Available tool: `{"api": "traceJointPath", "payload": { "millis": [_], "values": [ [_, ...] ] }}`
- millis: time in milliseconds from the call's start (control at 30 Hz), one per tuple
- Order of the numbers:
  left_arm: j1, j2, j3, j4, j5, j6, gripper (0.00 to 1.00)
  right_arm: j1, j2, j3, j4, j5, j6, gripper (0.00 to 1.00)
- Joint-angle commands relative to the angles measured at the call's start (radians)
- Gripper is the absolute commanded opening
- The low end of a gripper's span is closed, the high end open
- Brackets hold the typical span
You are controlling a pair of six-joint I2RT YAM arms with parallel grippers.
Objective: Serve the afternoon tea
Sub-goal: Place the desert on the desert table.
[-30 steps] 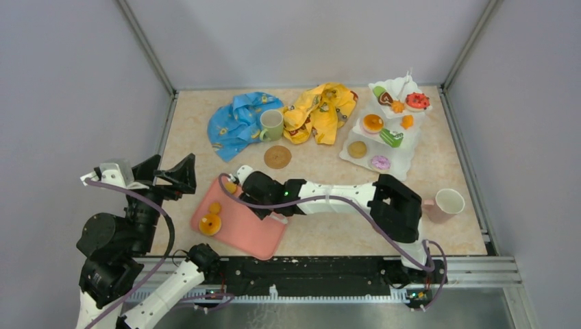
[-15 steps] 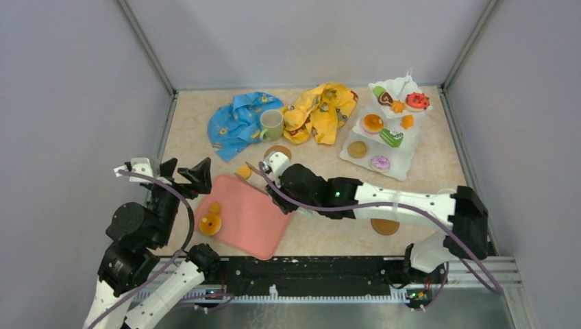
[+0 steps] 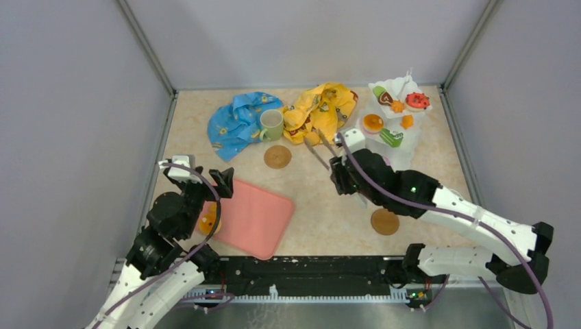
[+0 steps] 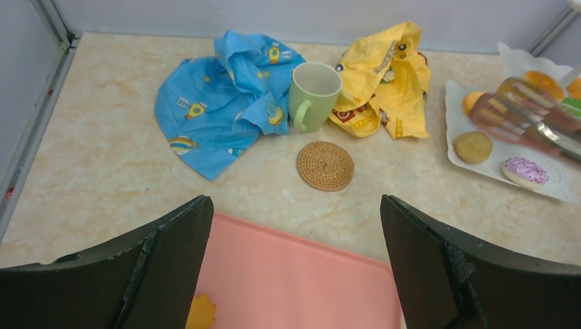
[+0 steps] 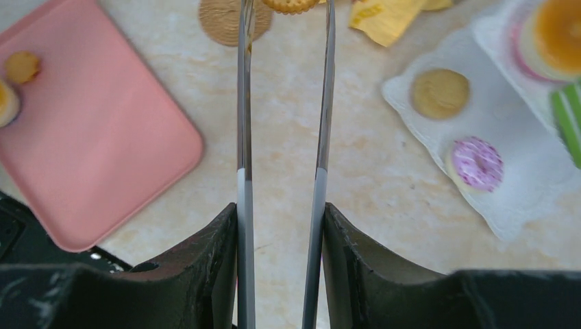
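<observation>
My right gripper is shut on a pair of metal tongs, and the tongs' tips pinch a round biscuit. In the top view this gripper hovers just left of the white tiered stand, which carries several pastries, among them a pink donut and a tan cookie. A pale green mug stands between the cloths, with one brown coaster in front of it. The other coaster lies under my right arm. My left gripper is open and empty over the pink tray's far edge.
The flat pink tray lies at the near left, with small orange pastries near its left side. A blue cloth and a yellow cloth lie crumpled at the back. Enclosure walls ring the table.
My right arm has swung from the pink tray rightward toward the stand, carrying the tongs. My left arm has moved right and down to the tray's left side, still open.
</observation>
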Motion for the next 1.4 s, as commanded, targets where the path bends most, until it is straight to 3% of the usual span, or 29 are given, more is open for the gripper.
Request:
{"api": "traceJointPath", "payload": {
  "millis": [0,267,833,1367],
  "values": [
    [0.003,0.003,-0.061,0.057,0.033,-0.038,0.99,-0.113,-0.128,-0.002,-0.123,0.071,0.04,0.33],
    [0.004,-0.002,-0.076,0.059,0.034,-0.022,0.99,-0.338,-0.166,0.012,-0.174,0.037,-0.016,0.34],
    [0.003,-0.012,-0.08,0.053,0.033,-0.003,0.99,-0.494,-0.192,0.074,-0.27,0.099,-0.038,0.34],
    [0.003,-0.016,-0.085,0.059,0.032,0.001,0.99,-0.561,-0.209,0.1,-0.305,0.115,-0.084,0.35]
  ]
}}
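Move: The right hand, holding the tongs with the small golden dessert in their tips, is bound for the middle tier of the stand. The spot lies about 17 cm ahead, 21 cm to its right and some 13 cm below. There the green cake sits about 5 cm nearer and 2 cm to the left of the spot, the bun about 9 cm to its left, and an orange figure about 3 cm to its right. From the left hand the spot is roughly 18 cm ahead, 60 cm to the right, 18 cm down. Rightward in a level sweep of about 20 cm, quick at first and then easing, the right hand carries the dessert towards the middle tier, turning some 30 degrees clockwise so the tongs swing from pointing forward-left to nearly straight ahead. Its fingers keep their hold on the tongs. The empty left hand sinks about 3.5 cm early on, then stays open. ##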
